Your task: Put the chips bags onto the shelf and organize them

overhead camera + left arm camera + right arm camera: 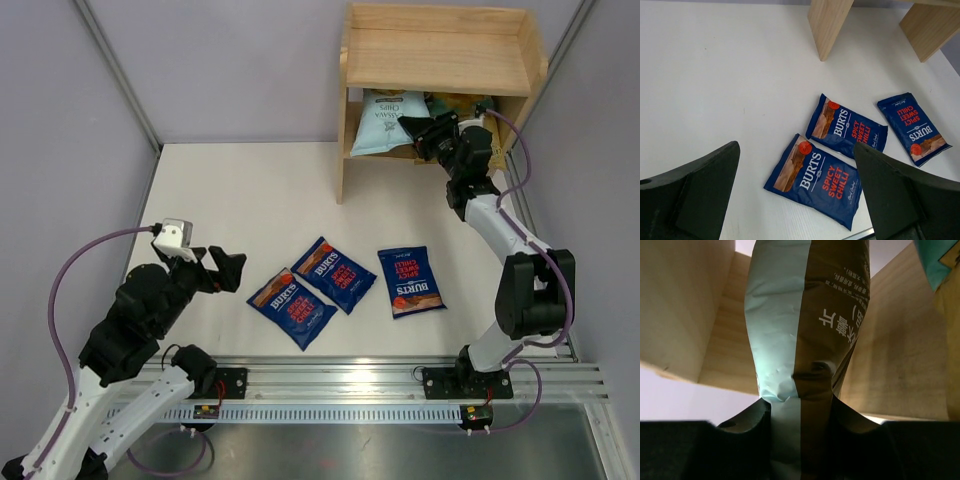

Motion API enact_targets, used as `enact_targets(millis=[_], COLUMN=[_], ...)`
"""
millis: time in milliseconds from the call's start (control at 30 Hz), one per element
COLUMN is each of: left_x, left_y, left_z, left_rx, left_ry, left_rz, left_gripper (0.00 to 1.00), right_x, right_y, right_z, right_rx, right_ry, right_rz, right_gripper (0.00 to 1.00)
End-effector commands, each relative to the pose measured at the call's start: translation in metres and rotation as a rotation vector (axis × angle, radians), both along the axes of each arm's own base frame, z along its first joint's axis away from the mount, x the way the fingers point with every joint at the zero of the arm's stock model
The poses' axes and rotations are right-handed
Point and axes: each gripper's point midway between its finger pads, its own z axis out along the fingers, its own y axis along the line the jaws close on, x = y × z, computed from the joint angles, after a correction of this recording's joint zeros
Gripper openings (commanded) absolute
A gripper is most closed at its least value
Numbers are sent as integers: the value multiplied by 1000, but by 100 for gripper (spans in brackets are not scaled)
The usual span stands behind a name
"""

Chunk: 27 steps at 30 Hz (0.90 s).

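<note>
Three dark blue Burts chips bags lie flat on the white table: left (292, 307) (815, 180), middle (334, 274) (847, 127), right (410, 281) (912, 127). My left gripper (225, 270) (796, 147) hovers open above and to the left of them, holding nothing. The wooden shelf (440, 50) stands at the back right. A light blue bag (385, 122) leans in its lower tier. My right gripper (430, 130) (799, 405) reaches into that tier, shut on the light blue bag (455, 103) (805, 315). Its silver and brown back faces the right wrist camera.
The shelf's side panels (827, 25) (930, 27) rest on the table behind the blue bags. Wooden shelf walls (675, 305) close in on both sides of the held bag. Grey walls and an aluminium frame post (115, 70) bound the table.
</note>
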Motion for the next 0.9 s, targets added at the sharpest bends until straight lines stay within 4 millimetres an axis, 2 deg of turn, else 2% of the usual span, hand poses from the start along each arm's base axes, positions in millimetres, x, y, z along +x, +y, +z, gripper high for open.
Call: enact_targets(millis=[0, 67, 100, 233, 267, 333, 400, 433, 500, 533, 567, 600, 633, 667, 700, 733, 867], left_x=[5, 4, 4, 3, 3, 2, 1, 0, -1, -1, -1, -1, -1, -1, -1, -2, -2], left_y=[-1, -1, -2, -1, -2, -2, -1, -1, 0, 0, -1, -1, -1, -1, -2, -2, -3], left_z=[17, 17, 17, 18, 19, 18, 17, 17, 18, 19, 18, 18, 18, 19, 19, 19, 20], left_rx=[-27, -28, -25, -26, -30, -31, -33, -33, -37, -40, -40, -39, -38, -37, -37, -39, -40], left_ry=[-83, -88, -90, -99, -101, -98, -98, -98, -102, -106, -105, -105, -104, -104, -104, -105, -106], left_rz=[1, -3, -8, -10, -13, -17, -17, -17, -16, -18, -19, -21, -23, -24, -29, -31, -32], left_gripper=[99, 99, 99, 99, 99, 99, 99, 99, 99, 99, 99, 99, 99, 99, 99, 99, 99], right_x=[19, 26, 33, 44, 46, 50, 52, 51, 48, 46, 45, 44, 41, 40, 36, 32, 20], right_y=[0, 5, 8, 30, 33, 42, 43, 43, 40, 39, 38, 37, 37, 36, 36, 34, 26], right_z=[32, 30, 20, 8, 14, 4, 5, -1, 6, -1, -2, 5, -4, 3, 5, -3, 3], right_rx=[9, -1, -3, -45, -52, -75, -87, -107, -128, -162, -179, -194, -240, -253, -265, -299, -347], right_ry=[-93, -87, -68, -43, -52, -23, -13, 10, 8, 35, 47, 46, 86, 83, 89, 125, 137], right_rz=[-22, -24, -24, -20, -22, -14, -17, -19, -37, -38, -38, -39, -27, -26, -22, -14, -33], right_gripper=[24, 25, 25, 28, 29, 32, 39, 43, 49, 52, 62, 67, 68, 74, 76, 78, 81])
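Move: The right hand grips the pale blue chips bag; its place, the left half of the lower shelf, lies about 6 cm ahead, 5 cm left and 6 cm below. The yellow chips bag stands some 12 cm to the right and 5 cm ahead of that hand, a little lower; the shelf's left side panel is roughly 12 cm left and 5 cm ahead. From the idle left hand, the place is about 36 cm ahead and 33 cm right, about level. The right hand carries the pale blue bag forward about 5 cm, left and down onto the shelf, then opens. ##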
